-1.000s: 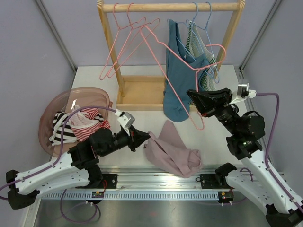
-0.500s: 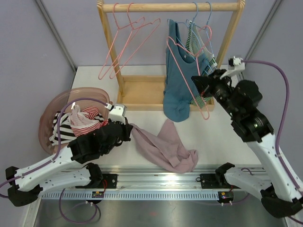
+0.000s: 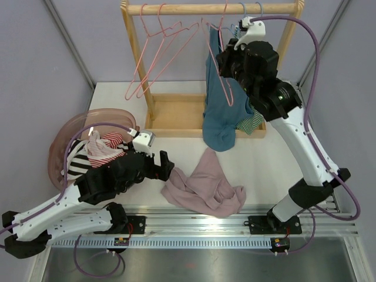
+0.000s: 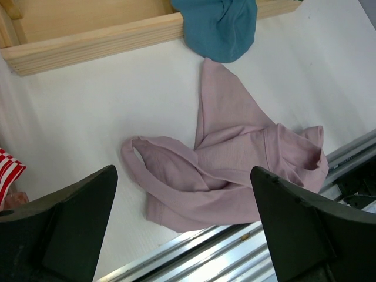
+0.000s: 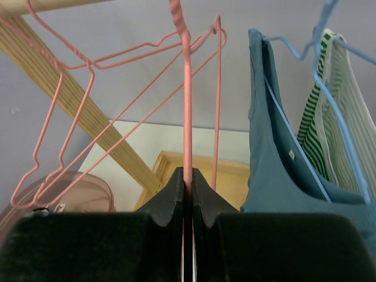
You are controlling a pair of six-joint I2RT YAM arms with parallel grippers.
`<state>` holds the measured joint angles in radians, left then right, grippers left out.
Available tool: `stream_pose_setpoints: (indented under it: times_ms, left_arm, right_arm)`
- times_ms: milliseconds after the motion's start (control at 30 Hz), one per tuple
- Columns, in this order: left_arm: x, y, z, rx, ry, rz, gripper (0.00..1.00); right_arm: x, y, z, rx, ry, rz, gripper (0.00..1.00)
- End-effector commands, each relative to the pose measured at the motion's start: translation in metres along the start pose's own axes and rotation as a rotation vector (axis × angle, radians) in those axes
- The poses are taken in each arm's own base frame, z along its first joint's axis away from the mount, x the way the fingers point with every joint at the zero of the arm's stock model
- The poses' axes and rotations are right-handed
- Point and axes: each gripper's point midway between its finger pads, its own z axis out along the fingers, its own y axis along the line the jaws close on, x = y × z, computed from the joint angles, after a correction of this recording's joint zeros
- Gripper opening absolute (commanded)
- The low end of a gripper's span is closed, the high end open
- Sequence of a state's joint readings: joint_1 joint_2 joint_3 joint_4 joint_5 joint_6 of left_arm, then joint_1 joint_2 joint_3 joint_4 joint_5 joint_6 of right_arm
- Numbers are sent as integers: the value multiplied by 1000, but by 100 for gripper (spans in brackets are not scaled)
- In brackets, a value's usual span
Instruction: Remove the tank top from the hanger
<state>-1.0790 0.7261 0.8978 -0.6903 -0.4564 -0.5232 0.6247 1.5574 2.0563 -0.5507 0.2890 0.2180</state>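
Observation:
A mauve tank top [image 3: 202, 188] lies crumpled on the white table, off any hanger; the left wrist view shows it [image 4: 235, 170] spread below my fingers. My left gripper [image 3: 164, 167] hovers just left of it, open, nothing between the jaws [image 4: 183, 170]. My right gripper [image 3: 226, 59] is raised high beside the rail, shut on the wire of an empty pink hanger [image 3: 226, 97]. In the right wrist view the pink wire [image 5: 187, 88] runs straight up out of the shut jaws [image 5: 188, 176] toward the rail.
A wooden rack [image 3: 176, 9] stands at the back with two empty pink hangers [image 3: 158, 53]. A teal tank top [image 3: 220, 117] and a striped garment [image 3: 249, 123] hang on blue hangers. A pink basket [image 3: 64, 132] of clothes sits left. A metal rail [image 3: 200, 226] borders the near edge.
My left gripper opened and let go of the mauve tank top, which settled on the table. My right arm carried the pink hanger from over the table across to the rail.

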Motion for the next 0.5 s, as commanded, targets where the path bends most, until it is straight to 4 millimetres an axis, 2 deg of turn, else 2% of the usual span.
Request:
stream_pose_setpoints:
  times_ms: [0,33,100,200,333,467]
  left_arm:
    - [-11,-5,-17,55,-9,-5,99]
    - [-9,-4,-18,57,-2,-2,99]
    - [-6,-2,-21,60,-6,-3,99]
    - [-6,1,-26,62,-12,-12,99]
    - [-10,6,-32,62,-45,-34,99]
    - [-12,10,-34,49,-62,-39,99]
  right_arm:
    - [-1,2,25,91,-21,-78,0]
    - [-12,5,27,98,-51,-93,0]
    - [-7,10,39,110,-43,-108,0]
    - [10,26,68,96,-13,-120,0]
    - [29,52,86,56,2,-141,0]
    - [42,68,97,22,12,-130,0]
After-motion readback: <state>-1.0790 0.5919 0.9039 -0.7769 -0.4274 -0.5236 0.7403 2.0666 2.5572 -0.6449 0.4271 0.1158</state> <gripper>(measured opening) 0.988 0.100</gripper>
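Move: Aim the pink hanger pinched in the right gripper at the empty stretch of wooden rail about 12 cm left of that hand, 8 cm ahead and 12 cm above. The nearest empty hanger hangs some 17 cm left and 7 cm ahead, about level in height; the teal tank top hangs about 8 cm ahead, 5 cm right and 12 cm lower. From the left gripper the rail spot is roughly 28 cm ahead, 5 cm right and 36 cm up. Carry the held hanger left about 10 cm and forward 7 cm towards the empty hangers, away from the teal tank top, then let it sink some 6 cm while still going left, so its hook comes down over the rail. Roll the hand about 10 degrees, left side dropping, and keep the pinch. Ease the open left gripper about 3 cm left, back and slightly up, away from the pink tank top. ##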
